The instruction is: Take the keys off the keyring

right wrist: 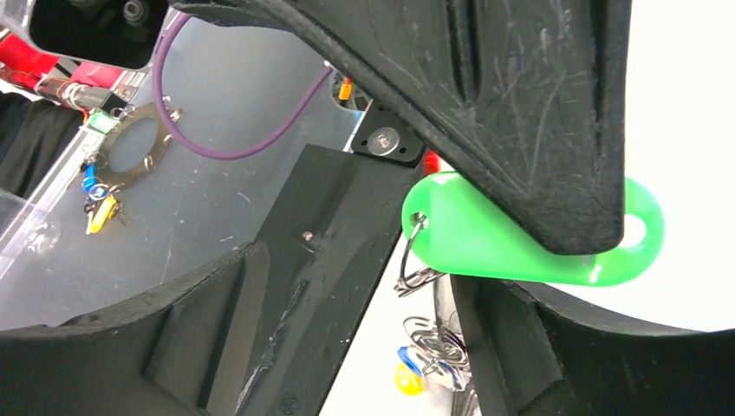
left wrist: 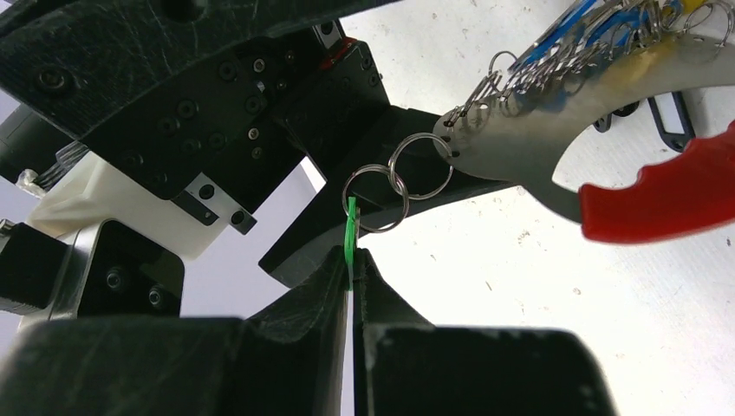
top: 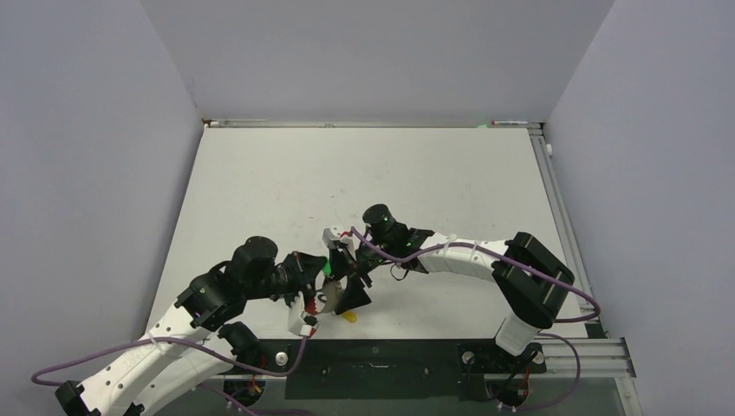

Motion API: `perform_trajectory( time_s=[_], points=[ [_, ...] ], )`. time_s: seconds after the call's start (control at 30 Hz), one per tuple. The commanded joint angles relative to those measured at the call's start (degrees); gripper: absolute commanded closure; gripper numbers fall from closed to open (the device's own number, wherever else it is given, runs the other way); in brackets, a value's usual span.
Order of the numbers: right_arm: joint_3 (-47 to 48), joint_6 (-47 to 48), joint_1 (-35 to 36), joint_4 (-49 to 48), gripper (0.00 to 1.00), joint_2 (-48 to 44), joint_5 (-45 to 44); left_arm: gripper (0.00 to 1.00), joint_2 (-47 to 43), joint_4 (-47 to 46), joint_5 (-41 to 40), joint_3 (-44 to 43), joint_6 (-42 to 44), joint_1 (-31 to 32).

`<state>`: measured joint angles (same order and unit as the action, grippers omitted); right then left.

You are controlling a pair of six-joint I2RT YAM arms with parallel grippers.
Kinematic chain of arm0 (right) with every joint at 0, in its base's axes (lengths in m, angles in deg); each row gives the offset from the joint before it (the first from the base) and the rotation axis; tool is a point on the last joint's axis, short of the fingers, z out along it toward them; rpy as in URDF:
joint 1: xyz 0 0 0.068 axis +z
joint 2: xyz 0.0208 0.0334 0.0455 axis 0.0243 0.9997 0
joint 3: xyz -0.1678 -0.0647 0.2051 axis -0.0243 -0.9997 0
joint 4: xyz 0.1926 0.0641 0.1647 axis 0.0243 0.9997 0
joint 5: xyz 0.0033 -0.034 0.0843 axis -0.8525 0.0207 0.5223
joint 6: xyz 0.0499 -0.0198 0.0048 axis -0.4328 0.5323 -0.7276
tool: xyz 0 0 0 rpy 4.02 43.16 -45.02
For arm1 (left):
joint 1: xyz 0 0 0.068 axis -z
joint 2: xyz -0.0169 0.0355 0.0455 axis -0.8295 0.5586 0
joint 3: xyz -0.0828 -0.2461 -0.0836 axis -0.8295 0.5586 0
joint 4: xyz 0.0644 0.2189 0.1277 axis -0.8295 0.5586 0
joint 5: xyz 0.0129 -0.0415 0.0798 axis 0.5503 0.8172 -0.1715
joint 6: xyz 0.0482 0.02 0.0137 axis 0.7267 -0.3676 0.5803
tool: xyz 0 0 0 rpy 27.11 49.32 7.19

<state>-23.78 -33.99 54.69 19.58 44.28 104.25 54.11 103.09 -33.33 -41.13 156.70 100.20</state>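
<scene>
My left gripper (left wrist: pixel 352 256) is shut on the edge of the green tag (left wrist: pixel 350 227). Two linked split rings (left wrist: pixel 397 178) join that tag to the tip of the grey keyring (left wrist: pixel 520 139), whose red arc (left wrist: pixel 667 195) curves to the right. The other keys (left wrist: pixel 598 26), with blue and yellow tags, bunch along the keyring's top. In the right wrist view the green tag (right wrist: pixel 485 238) lies flat under the left finger, and my right gripper (right wrist: pixel 364 299) stands open, with the split rings (right wrist: pixel 438 342) and a yellow tag (right wrist: pixel 407 379) between its fingers. From above, both grippers (top: pixel 334 282) meet near the front edge.
The black base plate (top: pixel 390 355) and the arm bases lie close to the grippers at the near edge. A purple cable (right wrist: pixel 217 147) loops over the shiny panel beside it. The white table (top: pixel 373 173) stretches away toward the grey walls.
</scene>
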Motion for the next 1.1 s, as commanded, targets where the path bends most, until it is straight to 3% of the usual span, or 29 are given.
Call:
perform_trajectory(
  time_s=[0.0, 0.1, 0.2, 0.43, 0.57, 0.73, 0.97, 1.07],
  points=[
    [-0.30, 2.91, -0.32, -2.82, 0.24, -0.37, -2.56, 1.00, -0.24, -4.13, 0.18, -1.93, -1.53, -0.13],
    [-2.86, -0.50, -0.82, -9.43, 0.34, -0.05, -7.19, 1.00, -0.22, -4.15, 0.00, -2.11, -2.29, -0.14],
    [-4.81, -5.27, -1.03, -15.43, 0.53, 0.23, -11.11, 1.00, -0.52, -5.07, -0.09, -1.43, -3.10, -0.19],
    [-6.75, -4.66, -4.84, -15.38, 0.94, -2.17, -18.20, 1.00, -0.90, -7.05, -1.74, -0.57, -7.05, -0.23],
    [-6.04, -3.81, -8.10, -12.21, 0.95, -4.26, -24.77, 1.00, -0.26, -9.84, -3.92, 2.07, -7.93, -0.20],
    [-5.73, -2.61, -9.03, -6.93, 0.95, -6.62, -33.76, 1.00, 2.09, -21.03, -10.31, 7.87, -10.34, -0.01],
    [-5.24, 8.55, -1.95, 1.37, 0.95, -6.64, -49.03, 1.00, 8.05, -32.82, -16.27, 12.91, -12.88, 0.96],
    [-5.59, 9.03, 0.36, 3.21, 0.94, -6.26, -49.87, 1.00, 6.71, -36.38, -16.30, 15.75, -12.01, 1.01]
  ],
)
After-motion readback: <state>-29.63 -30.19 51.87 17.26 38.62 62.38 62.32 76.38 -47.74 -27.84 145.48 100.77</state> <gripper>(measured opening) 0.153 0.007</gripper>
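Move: The end of the keyring's metal plate, where the linked rings join it, lies between the right hand's open fingers: about 3 cm ahead of that hand, 1 cm to its left and 1 cm below. The green tag is some 7 cm ahead, 2 cm left and 2 cm above, the red handle about 1 cm back, 3 cm left and 4 cm below. The plate end lies roughly 5 cm back from the left hand, 2 cm to its right and 4 cm below. The right hand reaches forward and down while its wide-open fingers close and pinch the plate beside the tag's rings, then carries the plate on forward, about 12 cm in all and 4 cm lower, swinging some 40 degrees clockwise as the fingers tip downward. The left hand keeps its pinch on the green tag, nearly still until the right has closed, then goes about 6 cm forward and 5 cm down with a slight counter-clockwise turn. ##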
